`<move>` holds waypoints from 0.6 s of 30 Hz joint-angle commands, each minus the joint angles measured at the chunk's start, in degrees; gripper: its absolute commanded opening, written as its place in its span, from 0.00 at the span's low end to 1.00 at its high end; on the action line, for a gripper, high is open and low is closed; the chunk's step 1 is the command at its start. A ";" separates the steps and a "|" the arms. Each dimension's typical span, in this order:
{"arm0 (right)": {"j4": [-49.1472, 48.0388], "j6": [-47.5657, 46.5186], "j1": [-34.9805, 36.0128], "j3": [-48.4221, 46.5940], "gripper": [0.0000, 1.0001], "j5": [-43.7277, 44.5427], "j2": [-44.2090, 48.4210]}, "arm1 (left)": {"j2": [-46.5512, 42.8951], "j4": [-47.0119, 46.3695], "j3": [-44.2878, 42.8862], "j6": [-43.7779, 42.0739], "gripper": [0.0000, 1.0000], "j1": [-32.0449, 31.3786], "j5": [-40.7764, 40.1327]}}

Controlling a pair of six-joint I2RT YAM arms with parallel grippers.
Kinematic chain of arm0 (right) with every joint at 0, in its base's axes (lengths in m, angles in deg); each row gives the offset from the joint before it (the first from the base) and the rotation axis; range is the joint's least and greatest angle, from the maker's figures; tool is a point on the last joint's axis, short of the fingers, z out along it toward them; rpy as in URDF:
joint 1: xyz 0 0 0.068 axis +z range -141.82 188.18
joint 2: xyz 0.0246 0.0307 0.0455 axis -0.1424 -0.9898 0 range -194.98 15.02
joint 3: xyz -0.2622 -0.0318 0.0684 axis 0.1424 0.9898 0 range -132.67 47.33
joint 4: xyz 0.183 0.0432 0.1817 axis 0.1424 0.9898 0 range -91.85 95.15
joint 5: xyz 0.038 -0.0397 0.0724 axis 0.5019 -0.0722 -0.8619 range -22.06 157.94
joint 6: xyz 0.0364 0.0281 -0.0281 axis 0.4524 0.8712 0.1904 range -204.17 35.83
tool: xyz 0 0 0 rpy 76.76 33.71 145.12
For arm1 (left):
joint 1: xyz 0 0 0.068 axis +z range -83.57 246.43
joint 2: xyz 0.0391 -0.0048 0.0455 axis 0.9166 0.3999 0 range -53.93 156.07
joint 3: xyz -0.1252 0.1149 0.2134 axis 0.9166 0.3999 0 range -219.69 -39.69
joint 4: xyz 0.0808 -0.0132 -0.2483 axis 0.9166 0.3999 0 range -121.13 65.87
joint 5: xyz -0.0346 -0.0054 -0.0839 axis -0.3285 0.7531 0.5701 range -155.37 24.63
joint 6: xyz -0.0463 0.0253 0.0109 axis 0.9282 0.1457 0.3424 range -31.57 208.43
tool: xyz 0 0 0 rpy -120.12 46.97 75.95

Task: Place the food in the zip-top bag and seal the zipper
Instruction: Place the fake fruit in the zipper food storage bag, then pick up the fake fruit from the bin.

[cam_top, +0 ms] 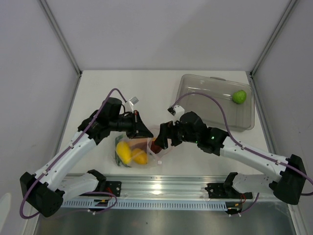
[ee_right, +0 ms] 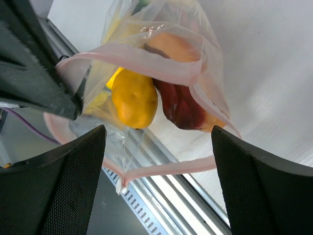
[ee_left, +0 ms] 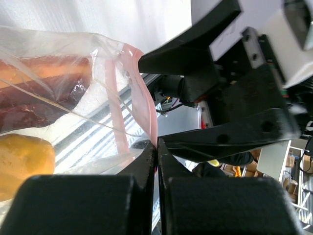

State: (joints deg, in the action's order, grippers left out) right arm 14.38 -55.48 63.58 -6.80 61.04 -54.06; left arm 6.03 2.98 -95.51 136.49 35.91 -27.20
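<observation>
The zip-top bag (cam_top: pixel 152 157) lies near the table's front edge with its mouth held up and open. Two yellow fruits (cam_top: pixel 130 152) and a reddish-brown meat slice (ee_right: pixel 181 105) are inside it. My left gripper (cam_top: pixel 145 131) is shut on the pink zipper (ee_left: pixel 146 105) at the mouth's edge. My right gripper (cam_top: pixel 160 139) stands open at the mouth. Its fingers (ee_right: pixel 63 181) straddle the lower zipper strip (ee_right: pixel 166 169) without touching it. A green lime (cam_top: pixel 239 96) sits apart in the clear tray.
The rigid clear tray (cam_top: pixel 205 105) stands at the back right with the lime in its far corner. A metal rail (cam_top: pixel 161 188) runs along the near edge just below the bag. Grey walls close in the left, right and back sides.
</observation>
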 commanded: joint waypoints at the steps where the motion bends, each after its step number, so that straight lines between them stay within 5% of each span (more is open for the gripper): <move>1: 3.18 0.67 0.33 -1.07 0.88 3.29 6.04 | -0.64 -0.89 -1.67 0.20 0.01 -0.33 1.90; 10: 15.04 0.58 -2.83 -2.47 0.86 14.89 15.46 | -0.11 -0.71 -1.76 -1.20 0.01 -0.33 0.85; 18: 22.44 2.86 -21.87 -3.26 0.86 17.61 17.66 | -0.81 -0.36 -1.05 -2.96 0.01 -0.33 -0.55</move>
State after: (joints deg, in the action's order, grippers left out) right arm 32.35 -54.15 47.60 -7.54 75.27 -37.60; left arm 6.08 2.98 -95.51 135.66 35.91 -27.31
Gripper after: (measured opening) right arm 0.857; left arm 0.005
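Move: From my right hand, empty and open at the bag's mouth, the green fruit lies about 45 cm to the right, 32 cm ahead and 12 cm lower. The tray's middle is roughly 32 cm right and 30 cm ahead. The bag's body lies some 11 cm to the left, about level fore and aft and 7 cm below. From my left hand, pinching the bag's lip, the green fruit is about 51 cm right, 32 cm ahead and 17 cm lower. I pull my right hand clear of the bag's mouth, first up some 4 cm and right, then sweep it ever faster right and forward towards the tray, about 14 cm right and 5 cm forward in all, turning clockwise some 30 degrees with the fingers staying wide open. My left hand stays put and keeps its pinch on the bag's lip. ##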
